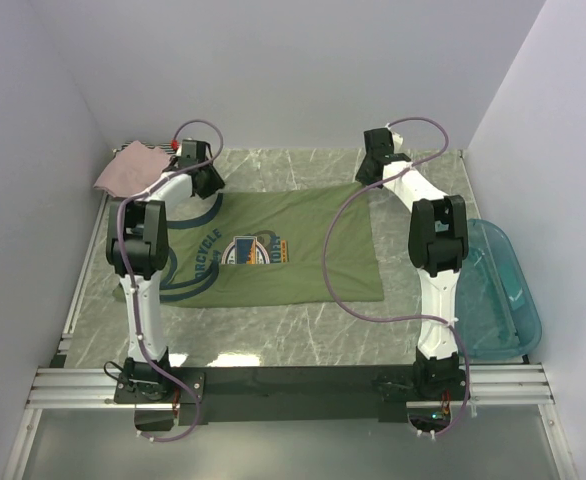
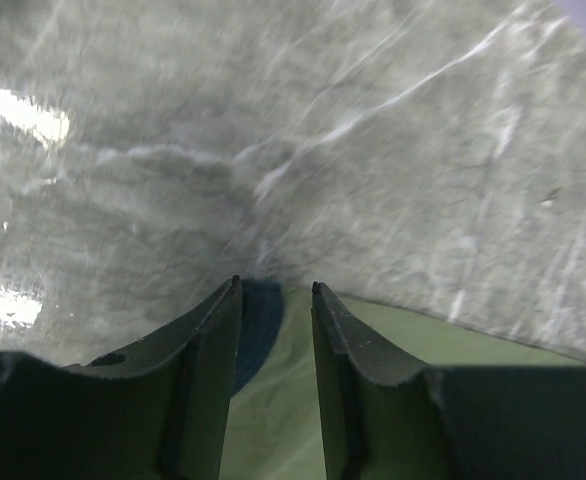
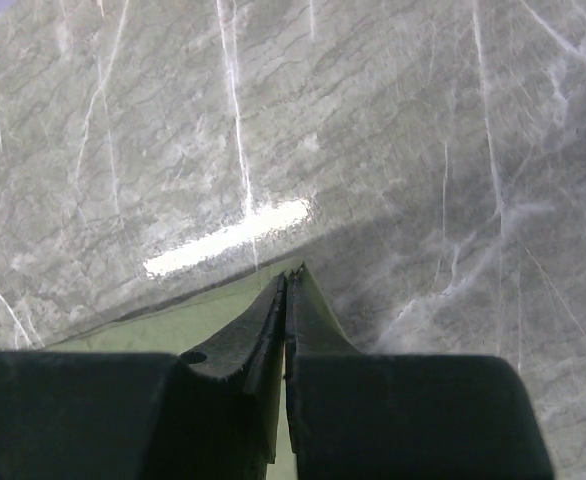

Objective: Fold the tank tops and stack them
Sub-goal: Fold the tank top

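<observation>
The olive-green tank top lies spread flat in the middle of the table, its round blue-orange print facing up. My left gripper is at its far left corner; in the left wrist view it is open, its jaws astride the green cloth and navy trim. My right gripper is at the far right corner; in the right wrist view it is shut on the green cloth's corner. The pale pink tank top lies crumpled at the back left. The striped one peeks out from behind the pink one.
A translucent teal tub stands at the right edge of the table, beside the right arm. The grey marble tabletop is walled at the back and both sides. A mauve cable loops from the right arm over the shirt's right part.
</observation>
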`<action>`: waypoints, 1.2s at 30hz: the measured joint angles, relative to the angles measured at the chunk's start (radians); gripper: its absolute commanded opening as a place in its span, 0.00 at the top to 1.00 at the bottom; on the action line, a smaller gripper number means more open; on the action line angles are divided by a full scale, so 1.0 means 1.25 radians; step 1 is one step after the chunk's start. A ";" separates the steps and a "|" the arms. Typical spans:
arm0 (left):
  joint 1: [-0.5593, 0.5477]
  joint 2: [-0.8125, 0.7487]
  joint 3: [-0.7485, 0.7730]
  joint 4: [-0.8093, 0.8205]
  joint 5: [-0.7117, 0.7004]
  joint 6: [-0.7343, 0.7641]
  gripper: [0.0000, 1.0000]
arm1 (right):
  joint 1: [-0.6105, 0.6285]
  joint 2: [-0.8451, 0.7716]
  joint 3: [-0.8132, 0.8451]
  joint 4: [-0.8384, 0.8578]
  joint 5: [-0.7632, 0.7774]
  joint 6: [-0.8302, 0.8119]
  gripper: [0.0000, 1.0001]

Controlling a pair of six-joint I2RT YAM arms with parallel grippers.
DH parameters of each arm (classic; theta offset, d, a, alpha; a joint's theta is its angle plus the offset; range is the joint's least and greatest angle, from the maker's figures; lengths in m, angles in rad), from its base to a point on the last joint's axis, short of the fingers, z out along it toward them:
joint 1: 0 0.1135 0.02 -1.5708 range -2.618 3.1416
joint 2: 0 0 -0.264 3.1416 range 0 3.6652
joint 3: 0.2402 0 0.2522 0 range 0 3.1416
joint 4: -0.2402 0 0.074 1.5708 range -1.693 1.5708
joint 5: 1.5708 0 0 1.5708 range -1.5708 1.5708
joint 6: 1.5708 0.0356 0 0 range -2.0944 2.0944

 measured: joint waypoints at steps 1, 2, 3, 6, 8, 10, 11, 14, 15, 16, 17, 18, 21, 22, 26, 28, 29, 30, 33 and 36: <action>0.000 0.006 0.002 -0.009 0.001 -0.002 0.61 | 0.000 0.000 0.001 0.000 0.000 0.000 0.94; 0.000 0.012 0.003 -0.016 0.001 -0.005 0.61 | 0.000 0.000 0.002 0.000 0.000 0.000 0.94; 0.000 0.017 0.003 -0.021 0.001 -0.009 0.60 | 0.000 0.000 0.002 0.000 0.000 0.000 0.94; 0.000 0.027 0.003 -0.029 0.001 -0.013 0.61 | 0.000 0.000 0.002 0.000 0.000 0.000 0.94; 0.000 0.031 0.003 -0.028 0.005 -0.013 0.62 | 0.000 0.000 0.002 0.000 0.000 0.000 0.94; 0.000 0.035 0.004 -0.028 0.008 -0.015 0.62 | 0.000 0.000 0.002 0.000 0.000 0.000 0.94; 0.000 0.037 0.005 -0.029 0.010 -0.015 0.63 | 0.000 0.000 0.002 0.000 0.000 0.000 0.94; 0.000 0.046 0.017 -0.028 0.017 -0.016 0.63 | 0.000 0.000 0.002 0.000 0.000 0.000 0.94; 0.000 0.047 0.018 -0.027 0.018 -0.018 0.63 | 0.000 0.000 0.002 0.000 0.000 0.000 0.94; 0.000 0.047 0.018 -0.027 0.019 -0.018 0.64 | 0.000 0.001 0.002 0.000 0.000 0.000 0.94; 0.000 0.047 0.018 -0.027 0.020 -0.019 0.65 | 0.000 0.001 0.003 0.000 0.000 0.000 0.94; 0.000 0.047 0.018 -0.027 0.021 -0.019 0.66 | 0.000 0.004 0.006 -0.001 0.000 0.000 0.94; 0.000 0.047 0.018 -0.027 0.026 -0.021 0.75 | 0.000 0.014 0.013 0.000 0.000 0.000 0.94; 0.000 0.047 0.018 -0.026 0.027 -0.021 0.77 | 0.000 0.017 0.013 0.000 0.000 0.000 0.94; 0.000 0.047 0.020 -0.025 0.034 -0.022 0.87 | 0.000 0.028 0.013 -0.002 0.000 0.000 0.95; 0.000 0.047 0.022 -0.024 0.038 -0.023 0.95 | 0.000 0.028 0.013 -0.002 0.000 0.000 0.95; 0.000 0.047 0.022 -0.024 0.039 -0.024 0.97 | 0.000 0.028 0.013 -0.001 0.000 0.000 0.95; 0.000 0.047 0.023 -0.024 0.039 -0.025 0.99 | 0.000 0.028 0.013 -0.001 0.000 0.000 0.95; 0.000 0.047 0.024 -0.020 0.039 -0.027 0.99 | 0.000 0.028 0.013 0.000 0.001 0.000 0.95; 0.000 0.047 0.024 -0.008 0.039 -0.027 0.99 | 0.000 0.028 0.008 0.009 0.001 0.000 0.97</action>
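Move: The tank top's navy-trimmed far-left corner lies under the left hand's open fingers, about 3 cm down and 1 cm back. From that hand the pink cloth is some 19 cm left and 4 cm farther out, and the chest print 7 cm right and 17 cm back. The right hand already holds the far-right corner, with the table some 5 cm straight below and the near-right corner about 30 cm back, 4 cm right. The left fingers close from less than half open and pinch the navy-trimmed far-left corner, after the hand sinks about 3 cm onto it with a slight drift back. While closing, it eases about 1 cm to the right and slightly forward, barely turning. The right hand keeps its pinch on the far-right corner, waits, then lowers it roughly 1.5 cm towards the table. ##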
